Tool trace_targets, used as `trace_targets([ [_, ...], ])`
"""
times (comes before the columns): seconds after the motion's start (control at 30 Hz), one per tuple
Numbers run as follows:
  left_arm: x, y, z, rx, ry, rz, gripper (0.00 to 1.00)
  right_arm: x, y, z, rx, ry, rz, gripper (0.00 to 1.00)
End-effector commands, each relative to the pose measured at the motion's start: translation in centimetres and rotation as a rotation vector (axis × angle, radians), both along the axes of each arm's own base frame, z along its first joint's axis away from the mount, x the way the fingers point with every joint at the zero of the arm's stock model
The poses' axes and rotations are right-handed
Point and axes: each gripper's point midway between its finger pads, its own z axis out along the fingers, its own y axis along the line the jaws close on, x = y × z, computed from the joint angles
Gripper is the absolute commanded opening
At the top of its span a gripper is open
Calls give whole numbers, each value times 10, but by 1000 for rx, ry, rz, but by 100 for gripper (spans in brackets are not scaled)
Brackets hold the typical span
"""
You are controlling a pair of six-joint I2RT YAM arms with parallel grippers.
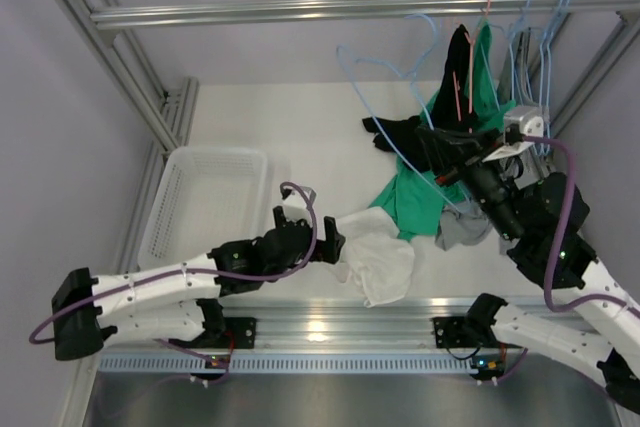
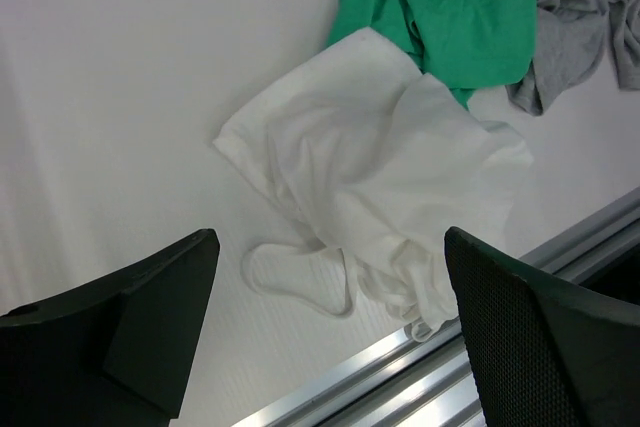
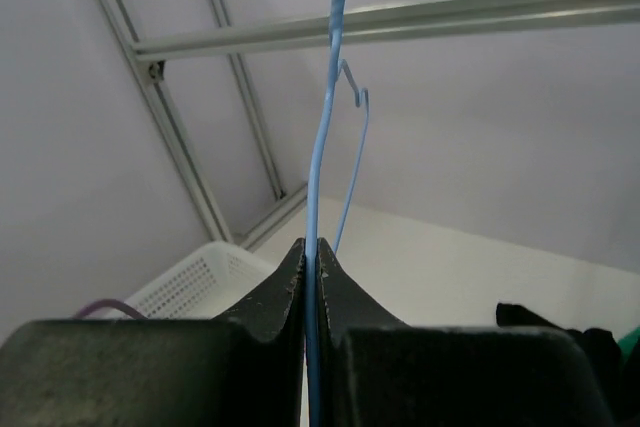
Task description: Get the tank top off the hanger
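Observation:
The white tank top (image 1: 385,257) (image 2: 380,177) lies crumpled on the table near the front edge, one strap loop spread flat, and it is off the hanger. My left gripper (image 1: 335,247) (image 2: 330,242) hovers just left of it, open, with nothing between its fingers. The light blue wire hanger (image 1: 385,132) (image 3: 325,147) carries no garment and tilts up over the table. My right gripper (image 1: 437,159) (image 3: 311,247) is shut on the hanger's wire, with the hook showing above the jaws.
A white basket (image 1: 205,202) stands at the left. Green (image 1: 415,202) and grey (image 1: 465,232) garments lie right of the tank top. Black and green clothes on an orange hanger (image 1: 460,67) and several blue hangers (image 1: 530,37) hang from the rail (image 1: 300,12). An aluminium edge (image 2: 420,367) runs along the front.

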Motion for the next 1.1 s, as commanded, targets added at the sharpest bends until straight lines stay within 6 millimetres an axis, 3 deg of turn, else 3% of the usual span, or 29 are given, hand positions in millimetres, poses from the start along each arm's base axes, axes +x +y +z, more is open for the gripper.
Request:
trace_targets([
  [0.0,3,12,37,29,-43,14,99,10,7,-44,-97,208,-27,0],
  [0.07,6,17,58,36,-69,29,99,25,6,-54,-99,250,-97,0],
  [0.17,7,28,68,86,-89,35,99,44,10,-48,-76,267,-166,0],
  [0.27,8,33,75,85,-107,44,99,59,8,-27,-36,220,-240,0],
  [0.3,8,35,75,87,-111,46,99,69,12,-30,-67,216,-271,0],
  [0.33,8,37,72,96,-114,52,99,73,9,-19,-56,203,-302,0],
  [0.43,8,40,64,116,-110,53,99,87,17,-10,-84,188,-335,0],
  [0.67,4,37,45,145,-76,29,99,86,9,4,-60,153,-363,0],
  [0.83,4,32,43,155,-64,18,99,110,2,12,-85,142,-430,0],
  [0.93,5,28,46,152,-65,18,99,128,9,10,-109,148,-444,0],
  [1.07,2,18,50,149,-58,-29,99,149,19,-9,-137,187,-457,0],
])
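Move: The right hand grips the emptied blue hanger; the free stretch of rail lies about 24 cm ahead, 3 cm left and 15 cm above this hand. The black garment hangs about 22 cm ahead, 8 cm right and roughly level; the green garment is some 4 cm farther right. From the open left hand, the white tank top lies 4 cm ahead, 14 cm right and 14 cm below; the basket is 9 cm ahead, 21 cm left and 13 cm below. Still pinching the empty hanger between shut fingers, the right hand carries it forward about 14 cm towards the rail, dipping some 7 cm first and then climbing most of that back while turning about 25 degrees clockwise and tipping down slightly. The left hand, fingers wide open, rises about 7 cm, then sinks partway, drifting some 3 cm left, away from the tank top. ##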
